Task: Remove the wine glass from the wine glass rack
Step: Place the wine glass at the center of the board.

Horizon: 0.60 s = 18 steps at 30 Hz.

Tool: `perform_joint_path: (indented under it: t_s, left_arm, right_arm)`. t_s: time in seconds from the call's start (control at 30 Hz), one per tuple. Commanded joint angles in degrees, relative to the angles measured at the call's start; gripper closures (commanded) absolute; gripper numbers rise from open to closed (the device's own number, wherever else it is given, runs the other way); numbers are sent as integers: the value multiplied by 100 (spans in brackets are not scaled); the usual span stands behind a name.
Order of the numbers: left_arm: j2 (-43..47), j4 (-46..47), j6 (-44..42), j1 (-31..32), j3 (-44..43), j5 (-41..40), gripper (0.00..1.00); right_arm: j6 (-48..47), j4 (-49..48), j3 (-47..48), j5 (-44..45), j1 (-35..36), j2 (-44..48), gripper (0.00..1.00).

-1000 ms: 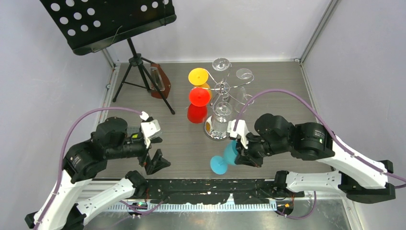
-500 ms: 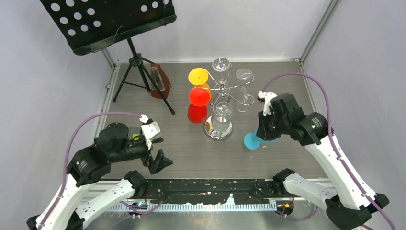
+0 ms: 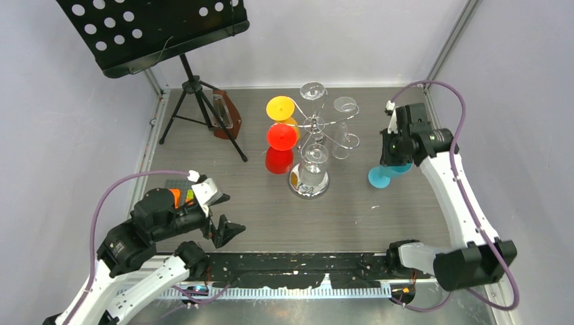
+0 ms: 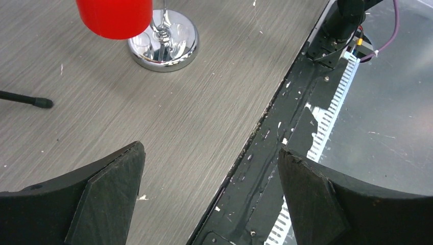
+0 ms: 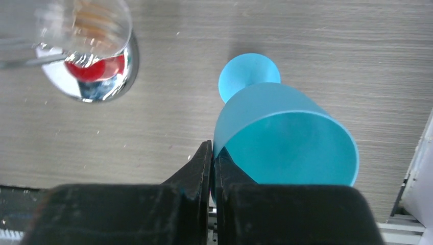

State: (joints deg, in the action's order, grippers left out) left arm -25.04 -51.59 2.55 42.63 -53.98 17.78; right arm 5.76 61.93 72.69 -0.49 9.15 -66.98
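Note:
The chrome wine glass rack stands mid-table on its round mirror base, also in the right wrist view. A red, a yellow and several clear wine glasses hang on it upside down. To the right of the rack, my right gripper is shut on the rim of a blue wine glass, one finger inside the bowl and one outside. The glass's foot points down at the table; I cannot tell whether it touches. At the near left, my left gripper is open with nothing in it.
A black music stand on a tripod fills the back left, with a brown object beside its legs. The table's black front edge runs under my left gripper. Walls enclose the table at left, back and right.
My right arm has carried the blue glass from the near middle of the table out to the right and farther back, turning its foot downward. My left arm has drawn back slightly, still open.

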Motion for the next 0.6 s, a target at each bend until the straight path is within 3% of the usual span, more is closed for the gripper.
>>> perform_joint_path:
  t_s: [0.0, 0.27, 0.57]
  left_arm:
    - [378, 668, 257, 0, 330, -125, 0]
    - [951, 1094, 709, 0, 875, -84, 0]
    - [1524, 1348, 836, 0, 1406, -251, 0]
  right_arm:
    - [-209, -553, 699, 282, -329, -460, 94]
    - [-35, -898, 1928, 488, -1091, -1983, 94]
    - [167, -946, 3396, 555, -1384, -3724, 94]
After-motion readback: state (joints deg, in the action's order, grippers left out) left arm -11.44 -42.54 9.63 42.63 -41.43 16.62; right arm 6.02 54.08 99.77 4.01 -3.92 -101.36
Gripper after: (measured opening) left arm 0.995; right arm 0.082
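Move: The right hand already holds the blue wine glass by its rim. The bare table it heads for at the far right lies about 20 cm ahead, 9 cm to the right and 19 cm below. The rack stands some 6 cm ahead and 22 cm left; its nearest clear glass hangs about 10 cm ahead and 12 cm left. From the left hand, that bare spot is roughly 36 cm ahead, 50 cm right and 25 cm below. Keeping its pinch, the right hand swings the glass forward 17 cm and right 8 cm, turning some 15° clockwise. ##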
